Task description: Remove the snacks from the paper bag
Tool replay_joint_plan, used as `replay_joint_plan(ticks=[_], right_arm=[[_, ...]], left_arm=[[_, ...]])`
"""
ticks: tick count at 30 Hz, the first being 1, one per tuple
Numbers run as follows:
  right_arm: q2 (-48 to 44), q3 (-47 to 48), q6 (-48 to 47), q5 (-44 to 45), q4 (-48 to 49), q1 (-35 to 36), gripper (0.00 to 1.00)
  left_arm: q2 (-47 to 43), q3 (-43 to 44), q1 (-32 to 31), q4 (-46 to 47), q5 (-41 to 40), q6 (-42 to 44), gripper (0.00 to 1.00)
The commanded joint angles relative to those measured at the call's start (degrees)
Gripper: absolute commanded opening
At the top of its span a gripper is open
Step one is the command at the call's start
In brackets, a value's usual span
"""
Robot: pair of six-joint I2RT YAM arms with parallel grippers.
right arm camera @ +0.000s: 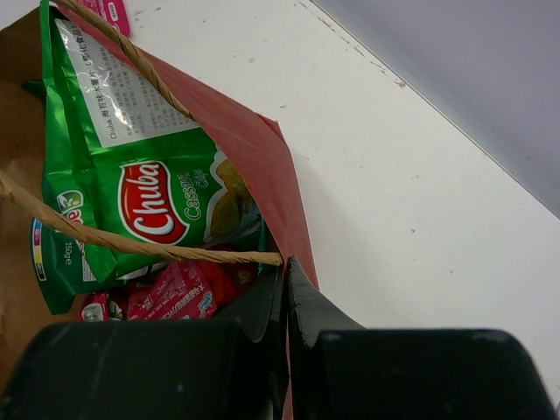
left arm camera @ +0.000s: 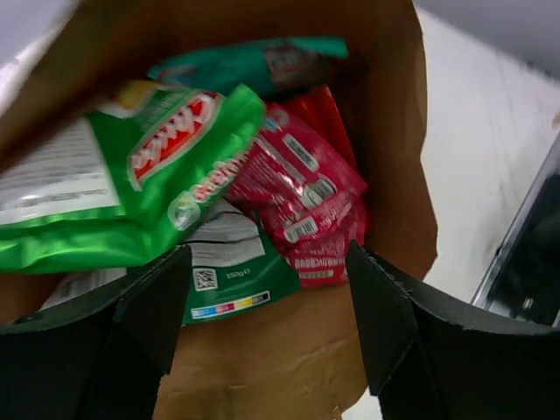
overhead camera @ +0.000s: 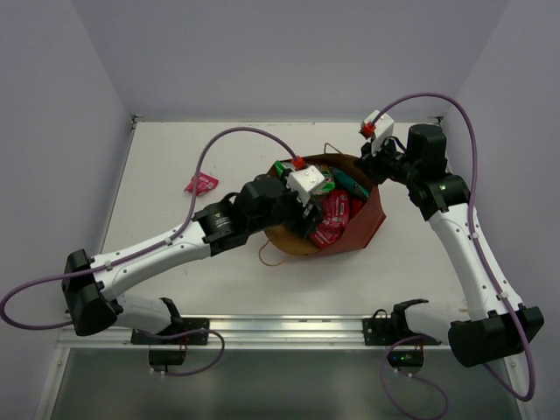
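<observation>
The paper bag lies open-mouthed on the table, red-brown outside and tan inside. In it are a large green chip bag with a red logo, a teal packet, a red packet and small red-pink sachets. My left gripper is open at the bag's mouth, its fingers apart over the red-pink sachets and gripping nothing. My right gripper is shut on the bag's rim, beside a twisted handle. One red-pink sachet lies on the table to the left.
The white table is walled at the back and on both sides. A purple cable loops over the left arm. A second handle sticks out at the bag's near side. A metal rail runs along the near edge.
</observation>
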Motion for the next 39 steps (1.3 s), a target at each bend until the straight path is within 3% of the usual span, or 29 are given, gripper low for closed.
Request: replay_joint_plan(ticks=[1, 6, 8, 12, 20, 23, 24, 26, 27, 31, 39], right_arm=[[-3.2, 2.1, -0.9, -4.0, 4.0, 0.1, 0.0], [-3.4, 2.5, -0.8, -5.3, 3.5, 0.1, 0.01], [-3.3, 2.8, -0.7, -5.5, 3.4, 0.1, 0.01], [-3.4, 2.8, -0.6, -6.0, 3.3, 0.1, 0.02], [-3.9, 1.6, -0.5, -6.5, 3.6, 0.1, 0.03], [-3.9, 1.4, -0.6, -5.9, 3.8, 0.1, 0.03], [-3.9, 1.4, -0.7, -5.7, 3.7, 0.1, 0.03], [-3.9, 1.3, -0.7, -5.6, 3.9, 0.1, 0.02], [-3.9, 1.3, -0.6, -5.7, 4.1, 0.1, 0.02], [-3.8, 1.3, -0.5, -5.4, 4.2, 0.1, 0.02], [-4.2, 0.6, -0.5, -3.6, 4.7, 0.1, 0.02]], left_arm=[[3.3, 2.1, -0.6, -1.5, 9.3, 14.2, 0.75], [6.3, 2.7, -0.6, -2.1, 21.0, 31.1, 0.72], [8.4, 3.1, -0.6, -3.0, 22.0, 36.3, 0.68], [13.0, 4.6, -0.1, -4.7, 29.1, 41.6, 0.61], [19.3, 7.4, 2.9, -5.6, 32.3, 45.5, 0.6], [21.4, 9.4, 3.9, -7.8, 34.2, 46.2, 0.43], [21.9, 10.2, 4.0, -8.5, 34.0, 46.0, 0.3], [21.8, 10.7, 4.0, -8.7, 33.7, 45.6, 0.14], [21.0, 10.4, 4.0, -8.3, 33.7, 45.3, 0.01], [16.7, 10.4, 4.1, -7.6, 33.9, 42.7, 0.0], [-4.1, 5.2, 4.1, -1.6, 29.9, 33.2, 0.0]])
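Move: The pink snack packet I go for lies about 6 cm to the right of my open left hand, level with it fore and aft and some 14 cm below, inside the paper bag. The dark green packet is nearly under my hand, about 3 cm ahead, 2 cm left. The green Chuba bag lies some 11 cm ahead, straight out; the teal packet 12 cm ahead, 12 cm right. From my right hand, the pink packet is about 11 cm back, 11 cm left and 16 cm down. I dip my left hand about 12 cm down into the bag and 5 cm to the right, swinging the wrist some 45 degrees clockwise so the fingers point right and more steeply down. I shut them on the pink packet, pinching it, then draw it up quickly by about 12 cm, drifting a little left and back. My right hand keeps its pinch on the bag's right rim, easing back about 1 cm. ##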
